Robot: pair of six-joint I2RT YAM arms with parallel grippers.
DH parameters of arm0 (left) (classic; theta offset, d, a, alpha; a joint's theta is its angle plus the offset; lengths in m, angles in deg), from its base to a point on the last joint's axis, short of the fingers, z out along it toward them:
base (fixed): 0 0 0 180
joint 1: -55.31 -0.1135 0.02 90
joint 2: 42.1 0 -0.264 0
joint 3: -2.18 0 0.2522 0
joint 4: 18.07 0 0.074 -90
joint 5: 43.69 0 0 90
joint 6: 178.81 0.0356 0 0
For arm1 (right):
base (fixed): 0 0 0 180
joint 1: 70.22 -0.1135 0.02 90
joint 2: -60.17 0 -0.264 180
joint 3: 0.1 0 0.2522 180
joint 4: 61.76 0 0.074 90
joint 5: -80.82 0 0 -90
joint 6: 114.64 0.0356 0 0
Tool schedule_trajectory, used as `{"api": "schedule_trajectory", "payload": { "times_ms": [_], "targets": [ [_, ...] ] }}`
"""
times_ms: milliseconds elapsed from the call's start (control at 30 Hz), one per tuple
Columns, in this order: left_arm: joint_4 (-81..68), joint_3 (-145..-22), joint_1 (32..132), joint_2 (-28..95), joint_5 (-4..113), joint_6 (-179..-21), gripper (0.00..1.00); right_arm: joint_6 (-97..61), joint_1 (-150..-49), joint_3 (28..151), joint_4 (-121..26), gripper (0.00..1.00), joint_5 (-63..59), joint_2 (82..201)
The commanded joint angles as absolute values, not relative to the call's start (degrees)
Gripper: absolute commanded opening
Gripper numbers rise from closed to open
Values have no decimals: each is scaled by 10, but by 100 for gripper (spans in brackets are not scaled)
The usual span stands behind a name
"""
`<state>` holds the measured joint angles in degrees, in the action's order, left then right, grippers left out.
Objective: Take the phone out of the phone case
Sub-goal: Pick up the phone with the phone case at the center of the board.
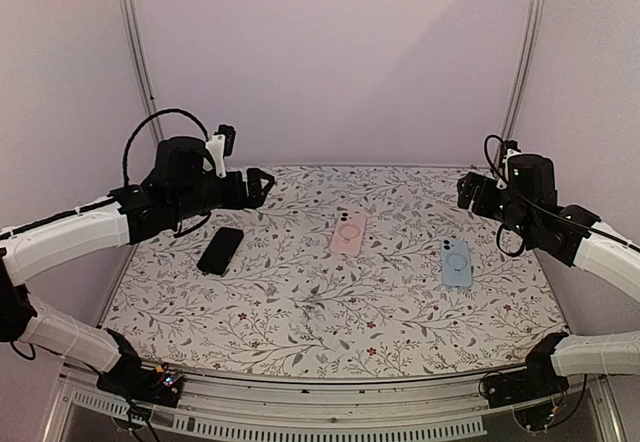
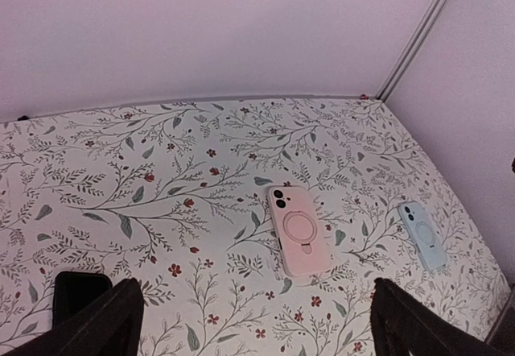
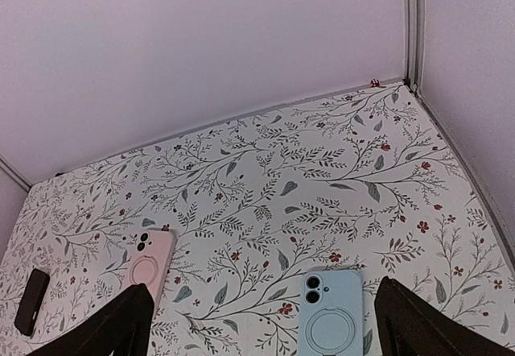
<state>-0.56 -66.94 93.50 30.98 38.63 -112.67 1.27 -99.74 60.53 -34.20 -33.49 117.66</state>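
Observation:
A pink phone case (image 1: 348,234) with a ring on its back lies face down mid-table; it also shows in the left wrist view (image 2: 299,232) and the right wrist view (image 3: 148,267). A light blue case (image 1: 457,264) lies to its right, also in the left wrist view (image 2: 423,234) and right wrist view (image 3: 331,310). A black phone (image 1: 221,250) lies at the left, partly seen in the left wrist view (image 2: 78,291) and right wrist view (image 3: 32,300). My left gripper (image 1: 262,187) is open, raised above the back left. My right gripper (image 1: 466,190) is open, raised above the back right. Both are empty.
The floral table cover (image 1: 300,302) ends at a metal rail along the near edge. Purple walls and two upright metal posts (image 1: 525,57) enclose the back and sides.

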Motion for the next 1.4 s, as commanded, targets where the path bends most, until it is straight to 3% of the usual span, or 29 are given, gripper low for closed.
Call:
{"api": "schedule_trajectory", "payload": {
  "times_ms": [0, 667, 1367],
  "targets": [
    [9, -707, 938, 323, 364, -1117, 99, 4, -997, 617, -345, 99, -323, 1182],
    [12, -771, 897, 366, 417, -1115, 99, -16, -918, 702, -245, 99, -215, 1410],
    [34, -787, 874, 394, 450, -1130, 99, 8, -903, 618, -262, 99, -194, 1530]
  ]
}}
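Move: The right gripper, wide open, has the blue phone in its case almost straight below: about 1 cm ahead, 2 cm to its right and some 25 cm down. The pink phone lies about 27 cm to the left of the blue one and 10 cm farther out; the black phone is roughly 61 cm to the left of the blue one and 5 cm farther out. From the left gripper the blue phone is about 50 cm to the right, 1 cm back and 25 cm down. Sink the open right gripper about 22 cm towards the blue phone: swing out some 4 cm forward as it starts down, then draw back about 3 cm near the bottom, tipping the fingers down by some 40 degrees. Stop just above the phone, one finger to each side, without closing. Ease the open left gripper forward and slightly up, well clear of the table. ##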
